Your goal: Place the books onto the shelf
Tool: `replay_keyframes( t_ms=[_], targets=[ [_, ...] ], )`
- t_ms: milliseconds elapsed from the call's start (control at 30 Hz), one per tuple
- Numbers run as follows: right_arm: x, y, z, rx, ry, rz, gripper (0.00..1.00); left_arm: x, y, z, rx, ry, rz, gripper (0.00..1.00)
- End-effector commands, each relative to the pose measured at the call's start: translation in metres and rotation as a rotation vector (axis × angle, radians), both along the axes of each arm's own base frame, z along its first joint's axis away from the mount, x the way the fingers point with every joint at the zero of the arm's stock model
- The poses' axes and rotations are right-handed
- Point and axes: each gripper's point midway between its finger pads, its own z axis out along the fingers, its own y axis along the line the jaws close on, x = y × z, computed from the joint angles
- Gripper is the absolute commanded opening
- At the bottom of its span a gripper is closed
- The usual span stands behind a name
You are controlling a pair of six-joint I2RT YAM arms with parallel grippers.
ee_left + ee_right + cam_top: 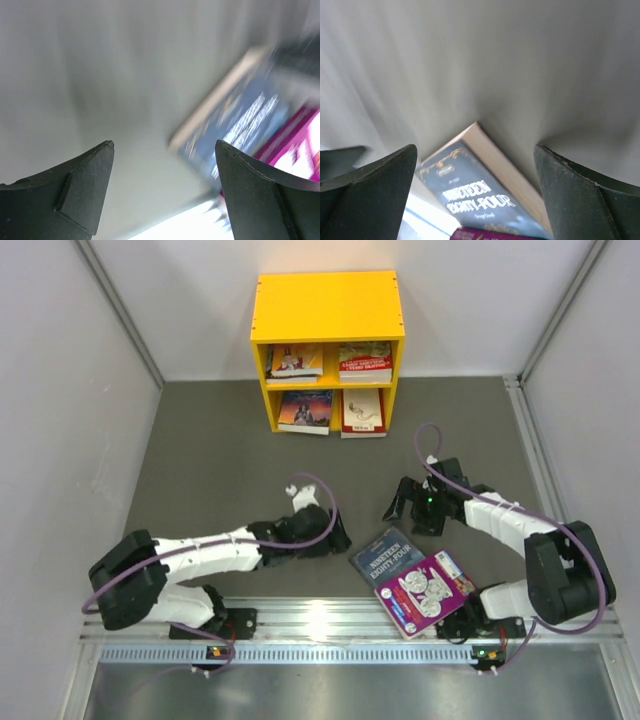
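The yellow shelf (328, 300) stands at the back with four books in it: two on the upper board (295, 362) (365, 361) and two below (306, 411) (363, 412). Near the front, a dark blue book (385, 553) lies flat with a purple book (430, 590) partly on top of it. My right gripper (412, 519) hovers open just behind the dark blue book (480, 192), with nothing between its fingers (475, 150). The purple book's edge (485, 234) shows below. My left gripper (338, 536) is open and empty to the left of the dark blue book (245, 120) and the purple book (300, 145).
Grey mat (220, 460) covers the table between white side walls. A metal rail (330, 625) runs along the near edge by the arm bases. The left wrist view is motion-blurred.
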Motion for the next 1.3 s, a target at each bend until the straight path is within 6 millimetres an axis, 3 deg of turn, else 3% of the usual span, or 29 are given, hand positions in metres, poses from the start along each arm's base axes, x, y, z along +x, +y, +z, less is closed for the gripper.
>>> replay_keyframes(
  t_ms=[0, 167, 267, 300, 333, 400, 433, 500, 600, 633, 667, 733, 767, 867, 1000, 1133, 1267],
  targets=[
    [-0.03, 0.011, 0.0, 0.02, 0.043, 0.109, 1.0, -0.043, -0.018, -0.007, -0.114, 0.077, 0.013, 0.88],
    [-0.061, 0.027, -0.003, 0.051, 0.073, 0.195, 1.0, -0.068, -0.049, -0.023, -0.166, 0.106, -0.013, 0.89],
    [-0.08, 0.026, -0.019, 0.06, 0.116, 0.212, 1.0, -0.073, -0.069, -0.037, -0.151, 0.132, -0.038, 0.89],
    [-0.082, 0.027, -0.022, 0.068, 0.119, 0.215, 1.0, -0.072, -0.081, -0.033, -0.171, 0.13, -0.046, 0.89],
    [-0.085, 0.029, -0.025, 0.075, 0.126, 0.224, 1.0, -0.073, -0.085, -0.046, -0.15, 0.147, -0.052, 0.89],
    [-0.094, 0.031, -0.034, 0.096, 0.154, 0.237, 1.0, -0.073, -0.102, -0.047, -0.18, 0.157, -0.072, 0.89],
    [-0.098, 0.033, -0.037, 0.1, 0.163, 0.245, 1.0, -0.074, -0.104, -0.06, -0.16, 0.174, -0.074, 0.88],
    [-0.104, 0.037, -0.042, 0.121, 0.178, 0.247, 0.98, -0.074, -0.116, -0.059, -0.189, 0.182, -0.085, 0.87],
    [-0.111, 0.047, -0.046, 0.164, 0.189, 0.258, 0.91, -0.069, -0.118, -0.06, -0.208, 0.168, -0.07, 0.67],
    [-0.113, 0.05, -0.047, 0.169, 0.192, 0.264, 0.88, -0.066, -0.118, -0.054, -0.221, 0.153, -0.058, 0.56],
    [-0.118, 0.054, -0.049, 0.166, 0.203, 0.282, 0.77, -0.061, -0.115, -0.052, -0.222, 0.139, -0.044, 0.54],
    [-0.121, 0.063, -0.05, 0.178, 0.201, 0.302, 0.67, -0.048, -0.107, -0.04, -0.218, 0.095, -0.006, 0.5],
    [-0.126, 0.065, -0.054, 0.172, 0.227, 0.309, 0.52, -0.038, -0.105, -0.035, -0.222, 0.074, 0.018, 0.49],
    [-0.128, 0.081, -0.055, 0.195, 0.225, 0.354, 0.32, -0.013, -0.093, -0.018, -0.213, 0.027, 0.056, 0.45],
    [-0.132, 0.095, -0.055, 0.204, 0.226, 0.395, 0.18, 0.018, -0.075, -0.003, -0.176, -0.021, 0.105, 0.45],
    [-0.138, 0.109, -0.049, 0.242, 0.228, 0.426, 0.13, 0.05, -0.042, 0.007, -0.116, -0.074, 0.157, 0.46],
    [-0.141, 0.134, -0.035, 0.328, 0.228, 0.458, 0.02, 0.087, 0.016, 0.012, -0.015, -0.126, 0.271, 0.47]
  ],
)
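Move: Low over the table, the Nineteen Eighty-Four book lies about 12 cm to the left hand's right, 7 cm back and 6 cm below. The open right hand has it some 10 cm back, 4 cm to the left and 3 cm below. The purple book overlaps its near right part, about 17 cm back and 4 cm to the right of the right hand, also some 3 cm below. Swinging the two books round between them, the left hand goes back and right about 10 cm each way and sinks 4 cm to the grey book's near left side, half closing, then returns forward and left. The right hand reaches back and left to the far corner, then sweeps left across it, some 13 cm in all, edging forward and finally back while its fingers shut and its wrist tips. ##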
